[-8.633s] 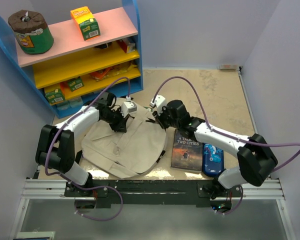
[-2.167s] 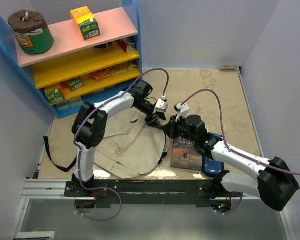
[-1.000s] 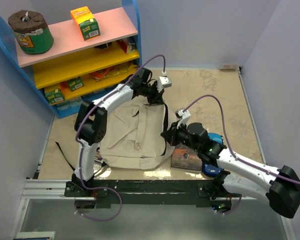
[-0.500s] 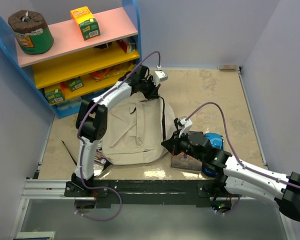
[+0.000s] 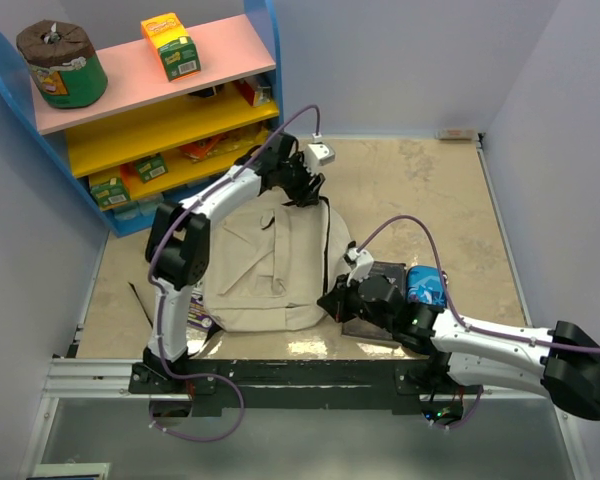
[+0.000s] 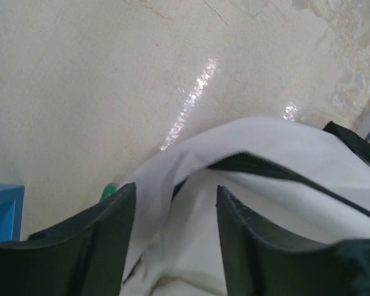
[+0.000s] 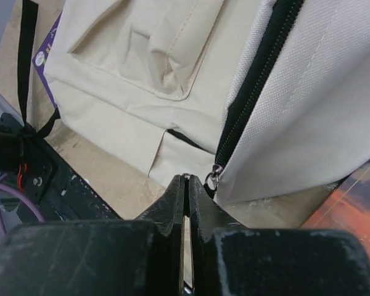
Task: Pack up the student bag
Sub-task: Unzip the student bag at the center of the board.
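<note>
The student bag (image 5: 265, 265) lies flat on the table, beige with a black zipper (image 7: 259, 86) down its right side. My left gripper (image 5: 308, 188) stands open over the bag's far top edge. In the left wrist view, cream fabric (image 6: 283, 179) sits between and below that gripper's (image 6: 176, 188) fingers, pinched by neither. My right gripper (image 5: 332, 297) is at the bag's near right corner. In the right wrist view the right gripper (image 7: 186, 177) is shut, with the metal zipper pull (image 7: 214, 177) just beside the tips.
A dark book (image 5: 365, 328) lies right of the bag, mostly under my right arm; a blue pencil case (image 5: 423, 284) sits to its right. A purple item (image 7: 46, 49) pokes out under the bag's left edge. The shelf (image 5: 160, 120) stands far left. A black strap (image 5: 140, 295) trails left.
My left gripper has opened and let go of the bag's top edge. My right gripper has moved toward the near edge along the bag's right side, still shut.
</note>
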You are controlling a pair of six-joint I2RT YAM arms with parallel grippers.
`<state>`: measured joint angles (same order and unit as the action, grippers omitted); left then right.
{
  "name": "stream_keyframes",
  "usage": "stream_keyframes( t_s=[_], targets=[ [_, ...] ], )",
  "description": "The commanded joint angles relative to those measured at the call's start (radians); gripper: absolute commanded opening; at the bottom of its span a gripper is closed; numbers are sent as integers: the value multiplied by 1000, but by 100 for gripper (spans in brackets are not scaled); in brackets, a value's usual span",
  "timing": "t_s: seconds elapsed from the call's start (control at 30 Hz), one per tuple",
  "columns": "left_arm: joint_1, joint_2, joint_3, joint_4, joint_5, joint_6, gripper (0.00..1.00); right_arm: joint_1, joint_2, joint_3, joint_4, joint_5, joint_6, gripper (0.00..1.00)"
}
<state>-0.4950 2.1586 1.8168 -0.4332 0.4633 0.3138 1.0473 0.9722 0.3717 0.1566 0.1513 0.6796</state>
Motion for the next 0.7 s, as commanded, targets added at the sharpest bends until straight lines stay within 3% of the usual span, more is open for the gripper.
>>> stream_keyframes(
  t_s=[0.0, 0.1, 0.27, 0.37, 0.47, 0.57, 0.6, 0.67],
  targets=[
    [9, -255, -144, 30, 12, 24, 62, 8, 17, 59, -28, 97, 51, 0],
    [13, -334, -207, -33, 41, 27, 63, 8, 74, 69, -42, 122, 64, 0],
    [-11, -482, -428, 47, 159, -15, 64, 8, 105, 50, 9, 117, 95, 0],
    [-57, -482, -525, 77, 215, -62, 64, 8, 105, 49, 26, 105, 94, 0],
    [-65, -488, -640, 226, 253, -149, 71, 10, 88, 39, 55, 79, 87, 0],
    [-66, -487, -700, 379, 273, -237, 86, 11, 94, 26, 75, 59, 81, 0],
    [-70, -479, -699, 393, 278, -251, 100, 11, 98, 27, 72, 56, 80, 0],
    [-76, -454, -683, 407, 282, -278, 100, 13, 105, 30, 60, 56, 77, 0]
  ],
)
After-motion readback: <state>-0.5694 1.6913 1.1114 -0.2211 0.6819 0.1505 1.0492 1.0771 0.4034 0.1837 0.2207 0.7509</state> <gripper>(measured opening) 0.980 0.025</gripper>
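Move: The left hand, fingers half parted, is at the bag's far edge, which lies just under its tips. The zipper pull at the near end of the zip is about 24 cm back and 3 cm to the right of it, perhaps 4 cm lower; the bag's front pocket is 16 cm back and 16 cm left. The right hand's shut fingers are at the pull, about 1 cm back from it; the A Tale of Two Cities book is 12 cm to that hand's right, roughly level with it. Back towards its base goes the left hand, off the bag's far edge and along over the bag towards the zipper pull: some 17 cm, arching up about 8 cm and sinking back to its starting height, its fingers spreading from half to fully open. The right hand stays by the near end of the zip with fingers shut, still seeming to hold the pull, only easing forward and slightly down. ##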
